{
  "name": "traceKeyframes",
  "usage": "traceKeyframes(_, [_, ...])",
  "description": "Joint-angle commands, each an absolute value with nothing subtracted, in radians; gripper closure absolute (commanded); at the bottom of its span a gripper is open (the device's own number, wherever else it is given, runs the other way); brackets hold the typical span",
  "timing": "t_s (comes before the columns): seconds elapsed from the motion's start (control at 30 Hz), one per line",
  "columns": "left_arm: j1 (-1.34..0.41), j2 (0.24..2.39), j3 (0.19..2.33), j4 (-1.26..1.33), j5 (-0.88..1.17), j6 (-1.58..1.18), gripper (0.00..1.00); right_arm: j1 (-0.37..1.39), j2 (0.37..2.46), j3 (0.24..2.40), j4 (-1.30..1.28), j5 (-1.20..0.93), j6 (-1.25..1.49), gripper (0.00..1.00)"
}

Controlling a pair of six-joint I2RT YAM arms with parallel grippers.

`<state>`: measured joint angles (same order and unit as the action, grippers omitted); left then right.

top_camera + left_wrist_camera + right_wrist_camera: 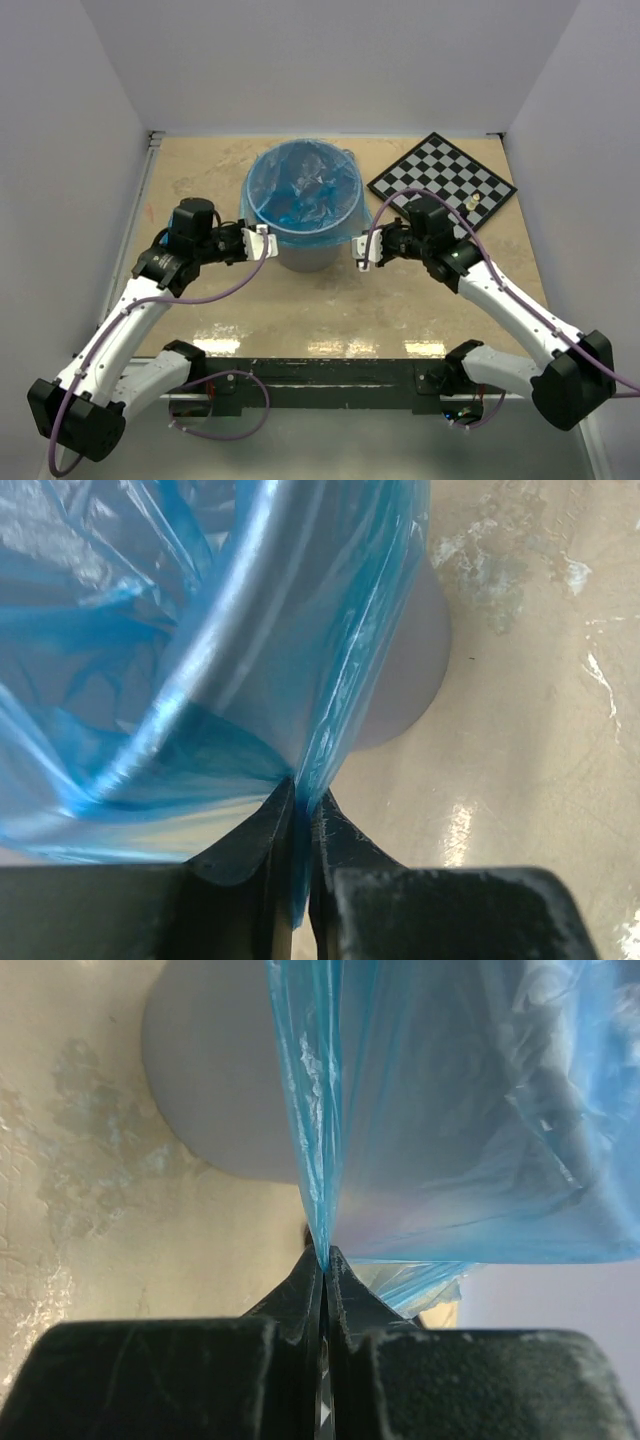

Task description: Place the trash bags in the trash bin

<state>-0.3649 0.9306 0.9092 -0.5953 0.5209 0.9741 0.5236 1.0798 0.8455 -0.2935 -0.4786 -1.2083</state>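
A blue translucent trash bag lines the round grey trash bin at the table's middle back, its film folded out over the rim. My left gripper is at the bin's left side, shut on the bag's edge. My right gripper is at the bin's right side, likewise shut on the bag's film. In both wrist views the film runs pinched between the black fingertips, with the grey bin wall behind it.
A black-and-white chessboard lies at the back right with a small pale piece on it. White walls close in the table on three sides. A metal rail runs along the left edge.
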Motion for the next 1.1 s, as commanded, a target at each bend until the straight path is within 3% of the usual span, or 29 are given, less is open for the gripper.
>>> traceKeyframes(0.0, [-0.364, 0.945, 0.855, -0.410, 0.460, 0.806, 0.79, 0.522, 1.149, 0.825, -0.166, -0.390, -1.125, 1.00])
traceKeyframes(0.07, [-0.364, 0.928, 0.841, -0.397, 0.427, 0.750, 0.66, 0.520, 1.163, 0.836, -0.164, -0.376, -1.097, 0.93])
traceKeyframes(0.23, [-0.353, 0.812, 0.818, -0.581, 0.377, 0.824, 0.47, 0.514, 1.105, 0.828, -0.225, -0.342, -1.051, 0.69])
traceKeyframes(0.43, [-0.269, 0.718, 0.915, -0.730, 0.397, 0.766, 0.42, 0.496, 0.938, 0.879, -0.408, -0.331, -1.008, 0.51])
traceKeyframes(0.6, [-0.042, 0.872, 1.090, -0.594, 0.540, 0.416, 0.37, 0.469, 0.903, 0.969, -0.425, -0.322, -0.947, 0.48])
traceKeyframes(0.77, [0.185, 1.106, 1.176, -0.408, 0.760, 0.036, 0.37, 0.296, 1.052, 1.124, -0.285, -0.470, -0.703, 0.48])
traceKeyframes(0.87, [0.209, 1.201, 1.180, -0.303, 0.891, -0.076, 0.37, 0.267, 1.196, 1.260, -0.293, -0.581, -0.644, 0.47])
traceKeyframes(0.97, [0.207, 1.256, 1.117, -0.151, 1.044, -0.179, 0.36, 0.273, 1.259, 1.336, -0.234, -0.690, -0.592, 0.39])
traceKeyframes(1.07, [0.190, 1.290, 1.055, 0.024, 1.112, -0.268, 0.35, 0.331, 1.324, 1.405, -0.216, -0.715, -0.578, 0.41])
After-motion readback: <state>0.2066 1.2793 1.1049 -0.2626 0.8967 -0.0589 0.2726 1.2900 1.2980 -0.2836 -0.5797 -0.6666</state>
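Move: The two grippers still hold the trash bag's edge at the near-left and near-right of the trash bin. The bin's middle lies some 9 cm ahead, 13 cm right and 10 cm below the left hand, about 9 cm ahead, 15 cm left and 9 cm below the right. The folded bag, mostly hidden, is roughly 15 cm ahead and 27 cm left of the left hand. From the right hand the chessboard lies about 28 cm ahead, 24 cm right. Draw the pinched bag edge down 2-3 cm below the rim with both hands, then open the fingers to let go. Ease both grippers outward off the bin and lift; swing the left forward and left to stand about 11 cm ahead of its start, its wrist turning strongly, while the right climbs about 12 cm and goes forward and somewhat right. ##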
